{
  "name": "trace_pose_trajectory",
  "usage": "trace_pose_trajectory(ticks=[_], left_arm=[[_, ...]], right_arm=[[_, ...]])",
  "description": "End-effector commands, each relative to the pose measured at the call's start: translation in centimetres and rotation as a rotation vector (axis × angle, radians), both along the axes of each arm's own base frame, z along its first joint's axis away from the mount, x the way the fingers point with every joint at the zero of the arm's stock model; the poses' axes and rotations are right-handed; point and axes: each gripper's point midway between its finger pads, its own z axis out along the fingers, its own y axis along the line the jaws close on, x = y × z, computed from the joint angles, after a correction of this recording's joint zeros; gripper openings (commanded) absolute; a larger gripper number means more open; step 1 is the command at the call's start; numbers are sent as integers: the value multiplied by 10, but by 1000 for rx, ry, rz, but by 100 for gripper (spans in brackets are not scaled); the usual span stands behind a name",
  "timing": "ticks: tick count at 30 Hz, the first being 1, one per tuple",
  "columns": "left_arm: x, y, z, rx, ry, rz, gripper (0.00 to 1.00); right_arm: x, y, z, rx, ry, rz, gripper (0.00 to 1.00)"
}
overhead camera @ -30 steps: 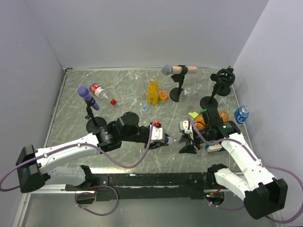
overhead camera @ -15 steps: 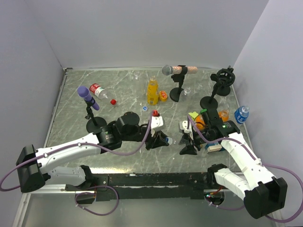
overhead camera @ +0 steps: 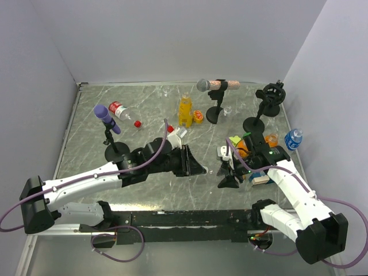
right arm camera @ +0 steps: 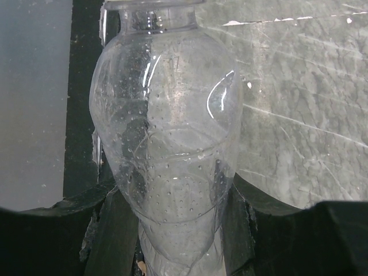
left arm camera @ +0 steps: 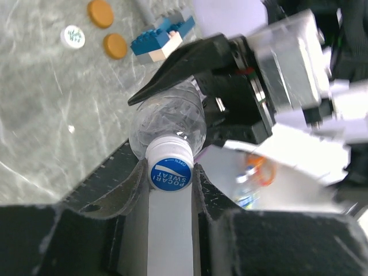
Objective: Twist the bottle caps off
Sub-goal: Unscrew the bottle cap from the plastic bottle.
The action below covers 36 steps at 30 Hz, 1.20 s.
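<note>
A clear bottle (left arm camera: 169, 123) lies level between my two grippers. Its white bottle cap with a blue top (left arm camera: 170, 171) is pinched between the fingers of my left gripper (left arm camera: 171, 175), which is shut on it. The right gripper (right arm camera: 172, 213) is shut on the bottle's dimpled body (right arm camera: 167, 149). In the top view the left gripper (overhead camera: 198, 168) and the right gripper (overhead camera: 225, 172) face each other near the table's middle front. Further back stand a yellow-orange bottle (overhead camera: 184, 110) and a red-labelled clear bottle (overhead camera: 119, 109) lying down with its red cap (overhead camera: 137, 123) still on. A small blue-labelled bottle (overhead camera: 294, 139) stands at the right.
Microphones on black stands surround the work area: a purple one (overhead camera: 107, 119) at left, a grey one (overhead camera: 210, 85) at the back and an empty clip stand (overhead camera: 270, 98) at right. Two brown discs (left arm camera: 100, 12), a white bottle cap and a blue block (left arm camera: 164, 37) lie near the right arm.
My left gripper has closed on the cap and its wrist has rolled round, its red-marked side swinging up and to the left. The right arm has held still with the bottle.
</note>
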Motion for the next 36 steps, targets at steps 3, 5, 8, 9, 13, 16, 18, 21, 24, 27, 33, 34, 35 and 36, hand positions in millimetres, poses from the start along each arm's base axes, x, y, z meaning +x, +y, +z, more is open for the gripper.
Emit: trace_pose_trajectory(ticks=[3,5,8,9,13,16,18,21,24,27,33,34,35,36], left_arm=[[6,-8,52,-167,181,139,1],[7,-7,50,-145,160,141,3],[7,-3,51,-137,83,115,40],[6,0,50,-128,46,101,56],[4,20,52,-74,-178,47,93],[1,42,57,-56,-417,-9,96],[-5,51,53,-61,-596,-75,97],[-13,59,48,-102,-833,-149,97],[-22,63,49,-122,-1103,-244,97],[-19,66,50,-69,-1294,-285,97],[-14,57,49,17,-1421,-387,97],[-16,52,46,14,-1419,-419,97],[-18,47,43,12,-1418,-451,99],[-18,44,42,8,-1414,-468,99]], right_arm=[[10,5,5,35,-83,33,17],[10,5,5,33,-77,34,17],[10,6,4,32,-79,35,17],[10,6,4,32,-78,34,17],[9,6,4,32,-76,36,17],[9,6,5,37,-72,37,17],[8,7,5,39,-70,41,17],[8,7,5,42,-67,44,17],[8,7,3,38,-58,43,17],[8,7,4,40,-61,43,17],[7,8,4,47,-63,50,18],[7,8,4,48,-59,51,18],[8,8,5,48,-65,53,19],[8,8,4,44,-62,50,19]])
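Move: The blue-topped white cap of the clear plastic bottle is already between the left fingers, about at the hand point. From the right hand, which holds the bottle's body, the cap is some 9 cm to the left, 1 cm forward and 3 cm up. On the table, roughly 18 cm below the left hand, a loose white cap lies about 13 cm ahead and 12 cm right, and two brown discs about 12 cm ahead and 18 cm right. The bottle cap gets a last few degrees of counter-clockwise twist, seen facing its top, before the left fingers spread wide and let go of it. The left hand then backs off about 6.5 cm to the left, arching up and partly down again, while its wrist unwinds some 70 degrees the other way. The right hand stays nearly in place, keeping its grip on the bottle. ##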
